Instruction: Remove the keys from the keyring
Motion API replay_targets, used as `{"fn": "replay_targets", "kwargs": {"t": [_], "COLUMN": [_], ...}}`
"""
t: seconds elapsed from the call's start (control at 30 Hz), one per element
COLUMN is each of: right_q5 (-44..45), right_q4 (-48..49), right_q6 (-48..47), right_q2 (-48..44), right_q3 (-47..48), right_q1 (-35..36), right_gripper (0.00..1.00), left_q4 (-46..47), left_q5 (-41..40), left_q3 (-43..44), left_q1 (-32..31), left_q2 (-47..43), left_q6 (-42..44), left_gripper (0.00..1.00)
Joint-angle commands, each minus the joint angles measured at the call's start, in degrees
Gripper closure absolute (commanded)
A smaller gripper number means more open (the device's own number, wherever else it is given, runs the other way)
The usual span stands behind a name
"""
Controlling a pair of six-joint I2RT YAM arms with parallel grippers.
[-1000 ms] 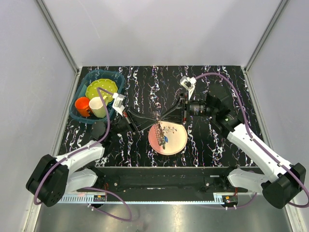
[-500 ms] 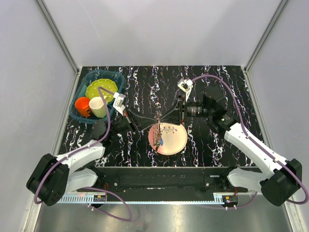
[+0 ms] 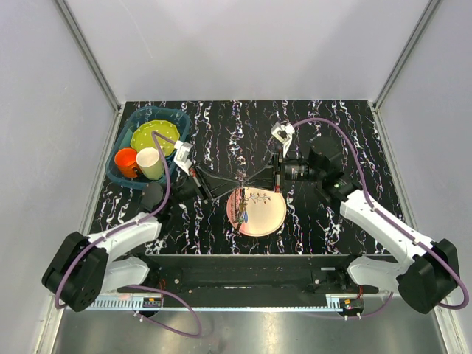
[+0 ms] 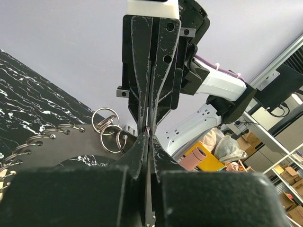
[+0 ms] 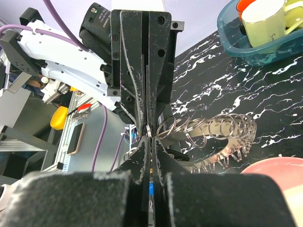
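Both grippers meet tip to tip above the upper left rim of the pink plate (image 3: 270,214). My left gripper (image 3: 234,180) comes in from the left, shut on the keyring (image 3: 240,177), and the ring's thin edge shows between its fingertips (image 4: 148,130). From the right, my right gripper (image 3: 245,178) is shut on a small split ring of the keyring (image 5: 148,129). The keyring's rim of wire loops (image 5: 215,127) curves away to the right in the right wrist view. The keys (image 3: 243,209) hang from it over the plate, one with a blue head.
A teal basin (image 3: 179,118) stands at the back left and holds a yellow-green plate (image 3: 155,135), an orange cup (image 3: 125,161) and a cream cup (image 3: 150,163). Grey walls close in the black marbled table on three sides.
My right gripper has closed from partly open to shut on a ring of the keyring. Its wrist has shifted slightly. The left gripper has held its grip and place.
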Motion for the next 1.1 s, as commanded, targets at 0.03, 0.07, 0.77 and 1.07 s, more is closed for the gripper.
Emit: {"fn": "replay_targets", "kwargs": {"t": [0.03,0.07,0.77,1.07], "right_q5": [2.0,3.2,-1.3,-6.6], "right_q4": [-3.8,-7.4,-65.9,-64.1], "right_q6": [-4.3,-9.1,-32.7,-33.0], "right_q2": [-3.1,-3.6,7.9,9.7], "right_q3": [1.5,2.8,34.8,34.9], "right_q1": [0.2,0.1,0.3,3.9], "right_gripper": [1.0,1.0,1.0,1.0], "left_q4": [21.5,20.8,-48.2,-50.6], "left_q5": [0.0,0.3,17.0,20.2], "left_q3": [1.4,0.4,18.9,20.6], "left_q1": [0.6,1.0,2.6,-2.5], "left_q2": [0.1,-0.1,-14.8,-11.9], "left_q6": [0.2,0.2,40.0,40.6], "left_gripper": [1.0,0.9,0.57,0.55]}}
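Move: The two hands' fingertips meet on the keyring's small wire rings. From either hand, the keyring's middle hangs about 6 cm below and roughly 1 cm back, with no sideways offset. Its blue key is about 10 cm below both hands and 3 cm back, also with no sideways offset. From the left hand, the plate's middle lies some 25 cm down, 2 cm ahead and 4 cm to the right. The right fingers, already shut on the keyring's small wire rings, keep their pinch and draw about 4 cm back and a little to the right, away from the left hand, while the wrist tips them some 25 degrees downward. The left fingers open nearly halfway and let go, lift some 5 cm as they back off left, then sink most of that and draw back about 4 cm, rolling and levelling to face the keyring, still open. ##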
